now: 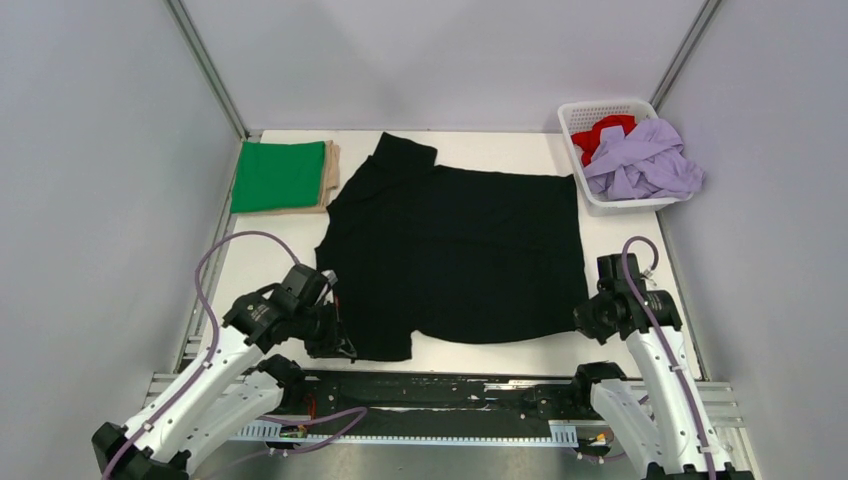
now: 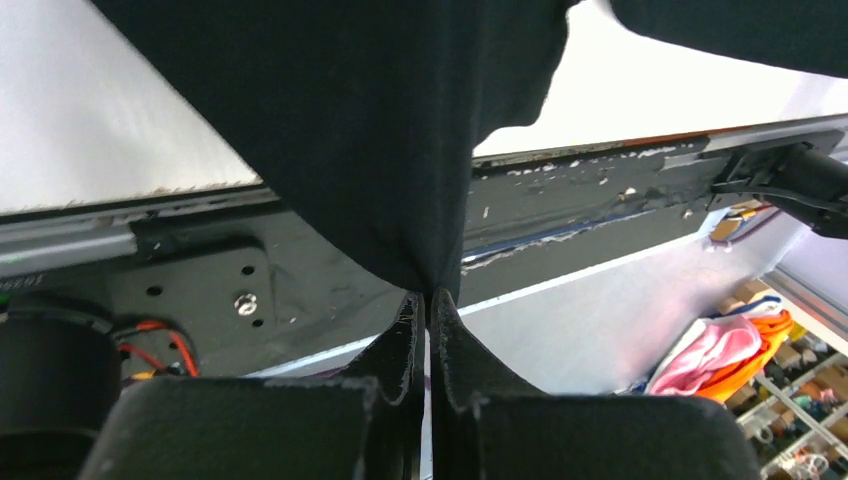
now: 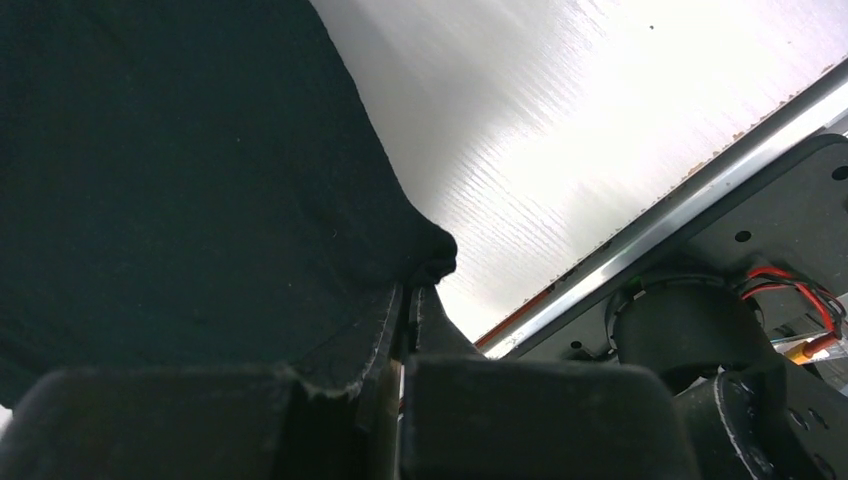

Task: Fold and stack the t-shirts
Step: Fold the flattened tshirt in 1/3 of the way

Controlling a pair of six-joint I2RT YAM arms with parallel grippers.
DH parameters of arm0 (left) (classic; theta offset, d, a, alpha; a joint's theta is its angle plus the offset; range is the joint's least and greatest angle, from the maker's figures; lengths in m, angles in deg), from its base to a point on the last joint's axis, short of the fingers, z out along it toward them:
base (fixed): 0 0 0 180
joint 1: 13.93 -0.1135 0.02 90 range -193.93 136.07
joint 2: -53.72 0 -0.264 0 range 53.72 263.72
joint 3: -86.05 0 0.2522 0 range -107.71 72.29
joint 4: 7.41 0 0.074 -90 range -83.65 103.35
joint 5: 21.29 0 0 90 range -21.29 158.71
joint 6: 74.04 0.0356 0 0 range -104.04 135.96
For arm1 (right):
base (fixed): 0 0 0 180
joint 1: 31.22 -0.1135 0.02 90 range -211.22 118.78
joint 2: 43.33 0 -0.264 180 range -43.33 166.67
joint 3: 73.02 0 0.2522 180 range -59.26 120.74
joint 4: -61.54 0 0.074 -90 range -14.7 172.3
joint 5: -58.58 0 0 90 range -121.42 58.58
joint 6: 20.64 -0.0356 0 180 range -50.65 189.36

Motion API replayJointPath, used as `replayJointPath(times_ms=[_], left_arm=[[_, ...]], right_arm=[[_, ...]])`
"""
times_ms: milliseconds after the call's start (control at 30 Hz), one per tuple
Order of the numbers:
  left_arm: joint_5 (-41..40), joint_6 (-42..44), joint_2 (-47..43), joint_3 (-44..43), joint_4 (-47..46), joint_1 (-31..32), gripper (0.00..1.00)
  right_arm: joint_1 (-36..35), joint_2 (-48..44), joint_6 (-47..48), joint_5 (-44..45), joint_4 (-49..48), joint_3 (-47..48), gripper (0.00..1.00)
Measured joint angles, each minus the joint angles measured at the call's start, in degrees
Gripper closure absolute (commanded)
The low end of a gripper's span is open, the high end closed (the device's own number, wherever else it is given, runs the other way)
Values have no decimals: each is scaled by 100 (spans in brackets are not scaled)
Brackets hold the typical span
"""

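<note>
A large black t-shirt (image 1: pixel 455 260) lies spread flat across the middle of the table. My left gripper (image 1: pixel 340 340) is shut on its near left corner, the cloth pinched between the fingertips (image 2: pixel 430 295). My right gripper (image 1: pixel 583 318) is shut on the near right corner of the black t-shirt (image 3: pixel 180 180), the cloth bunched at the tips (image 3: pixel 412 285). A folded green t-shirt (image 1: pixel 278 176) rests on a folded tan one (image 1: pixel 331 172) at the back left. A red t-shirt (image 1: pixel 603 134) and a lilac t-shirt (image 1: pixel 645 160) lie crumpled in the basket.
The white lattice basket (image 1: pixel 578 118) stands at the back right corner. A black rail (image 1: pixel 440 392) runs along the table's near edge between the arm bases. Grey walls close in both sides and the back.
</note>
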Motion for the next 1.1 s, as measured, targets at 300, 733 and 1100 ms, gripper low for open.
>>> replayJointPath(times_ms=[300,733,1100], left_arm=[[240,297,1709,-273,-1366,4,100],[343,1003,4511,-2249,-2695,-855,100],[313,1316,5480,-3488,-2688,-1867,100]], right_arm=[[0,411,184,-151,-555,-63,100],[17,2295,743,72,-1764,610,100],[555,3220,1178,205,-2245,1145,100]])
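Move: The black t-shirt's near edge is already pinched in both hands, off the table. The left hand's goal, the shirt's mid-line at its left end, lies about 26 cm ahead, 3 cm right and 8 cm down. The far sleeve is about 47 cm ahead and 12 cm right, the green stack 41 cm ahead and 17 cm left. For the right hand, the mid-line's right end lies about 13 cm ahead, 2 cm right, and the basket 36 cm ahead, 14 cm right. The shirt's near edge is carried forward over the rest of the shirt, both grippers staying shut on it and nearly level. The left hand travels some 28 cm, bowing to its right and then partly back left, its fingers tipping slightly forward; the right hand goes only about 13 cm, easing a little to the right late on. ##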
